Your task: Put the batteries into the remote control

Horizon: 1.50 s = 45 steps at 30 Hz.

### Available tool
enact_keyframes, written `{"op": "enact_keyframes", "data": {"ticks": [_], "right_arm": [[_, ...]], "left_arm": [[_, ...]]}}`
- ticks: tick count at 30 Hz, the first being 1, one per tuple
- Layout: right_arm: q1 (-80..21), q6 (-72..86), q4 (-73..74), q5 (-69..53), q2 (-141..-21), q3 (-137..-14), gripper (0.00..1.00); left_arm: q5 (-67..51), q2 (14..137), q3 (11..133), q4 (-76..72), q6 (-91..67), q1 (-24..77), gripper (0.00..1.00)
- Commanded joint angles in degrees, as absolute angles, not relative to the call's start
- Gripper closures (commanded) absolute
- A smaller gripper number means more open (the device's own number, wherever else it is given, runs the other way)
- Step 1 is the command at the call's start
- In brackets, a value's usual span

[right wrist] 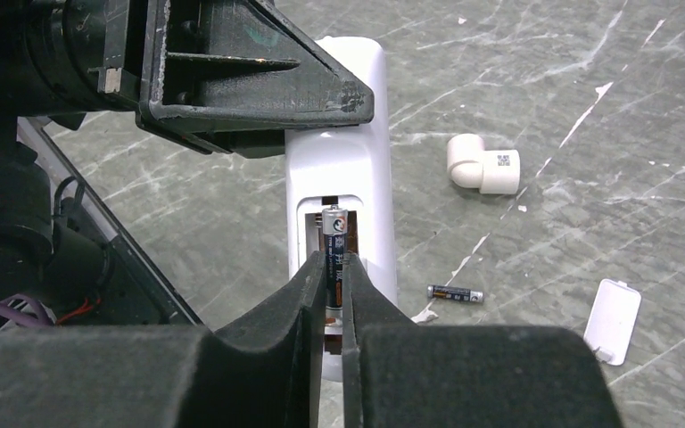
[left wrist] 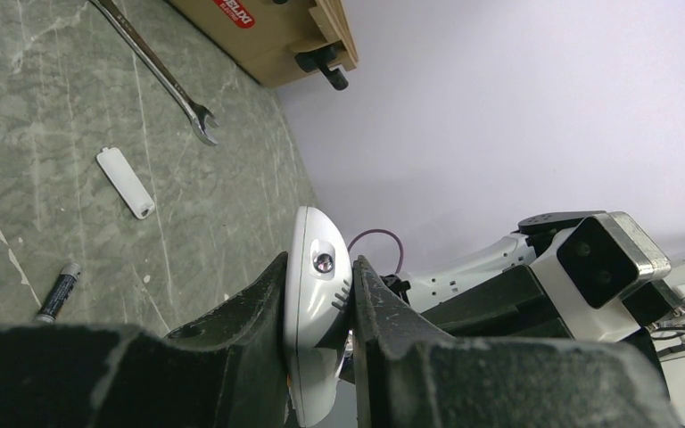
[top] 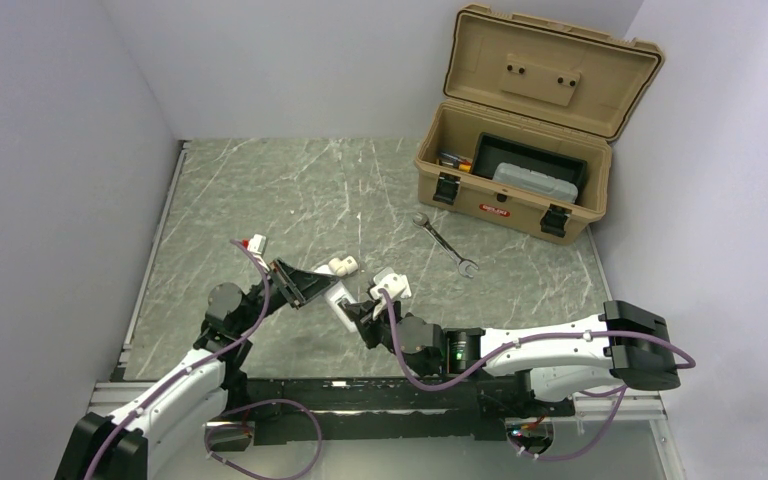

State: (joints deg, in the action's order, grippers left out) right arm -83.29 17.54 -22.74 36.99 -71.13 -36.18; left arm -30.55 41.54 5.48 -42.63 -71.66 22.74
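My left gripper (left wrist: 317,267) is shut on the white remote control (left wrist: 314,294) and holds it on edge above the table, back side with the open battery compartment (right wrist: 334,223) facing my right gripper. My right gripper (right wrist: 333,267) is shut on one slim dark battery (right wrist: 334,234), whose upper end lies inside the compartment. A second battery (right wrist: 455,293) lies loose on the table; it is also seen in the left wrist view as the battery (left wrist: 58,292). From above, the remote (top: 340,300) sits between the two grippers.
The white battery cover (right wrist: 613,321) lies on the table right of the loose battery. A white pipe elbow (right wrist: 483,166) lies beyond. A silver wrench (top: 445,245) lies in front of the open tan toolbox (top: 520,190) at the back right.
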Motion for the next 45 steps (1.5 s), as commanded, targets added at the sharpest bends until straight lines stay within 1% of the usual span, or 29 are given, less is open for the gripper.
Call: {"op": "enact_keyframes", "data": {"ticks": [1, 3, 8, 12, 25, 27, 30, 36, 41, 45], "right_arm": [[-83.1, 15.7, -23.1, 40.0, -70.4, -37.6, 0.9], [-83.1, 15.1, -22.9, 40.0, -70.9, -38.2, 0.89], [-83.2, 14.4, -21.9, 40.1, -71.4, -39.2, 0.82], [-83.3, 14.3, -21.3, 40.7, -71.3, -39.1, 0.81], [-83.5, 15.1, -21.0, 40.2, -70.4, -37.7, 0.81], [-83.5, 15.1, -20.9, 39.3, -70.6, -37.7, 0.84], [-83.5, 15.5, -20.3, 38.8, -70.3, -37.7, 0.85], [-83.6, 15.4, -22.4, 39.4, -67.8, -35.9, 0.76], [-83.5, 14.1, -23.9, 39.6, -66.6, -35.7, 0.65], [-83.5, 12.5, -24.7, 38.7, -66.0, -36.2, 0.63]], "left_arm": [[-32.2, 41.6, 5.4, -47.1, -72.6, 22.9, 1.0], [-32.4, 41.6, 5.4, -47.1, -72.5, 22.9, 1.0], [-32.6, 41.7, 5.3, -47.2, -72.6, 22.9, 1.0], [-32.6, 41.8, 5.1, -47.4, -72.6, 22.9, 1.0], [-32.7, 41.9, 5.2, -47.5, -72.7, 22.9, 1.0], [-32.7, 42.0, 5.1, -47.6, -72.7, 22.9, 1.0], [-33.1, 42.5, 5.3, -47.8, -72.7, 22.9, 1.0], [-33.7, 43.6, 5.5, -48.1, -72.6, 22.9, 1.0], [-33.8, 44.1, 5.3, -48.1, -72.5, 22.9, 1.0], [-34.3, 44.4, 5.2, -47.8, -72.5, 22.9, 1.0]]}}
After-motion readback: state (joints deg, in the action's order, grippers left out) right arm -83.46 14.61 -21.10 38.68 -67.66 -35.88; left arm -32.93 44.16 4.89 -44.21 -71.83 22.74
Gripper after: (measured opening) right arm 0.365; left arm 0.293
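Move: The battery being fitted lies in the remote's open compartment right at the right hand's fingertips, about 1 cm ahead and 1 cm left. Some 16 cm below, the loose battery lies on the table roughly 9 cm ahead and 1 cm right, the white cover about 16 cm ahead and 11 cm right, the pipe elbow some 21 cm ahead and 4 cm left. From the left hand, the battery being fitted is about 5 cm back, 3 cm right and 2 cm lower. Edging up and forward by barely half a centimetre, the right hand pauses with its fingertips at the battery in the remote, sinks slightly, then spreads its fingers plainly wider and backs off about 1 cm right and 1 cm up, coming free of the battery. The left hand keeps its grip on the remote's upper end and lowers it about 1 cm. ##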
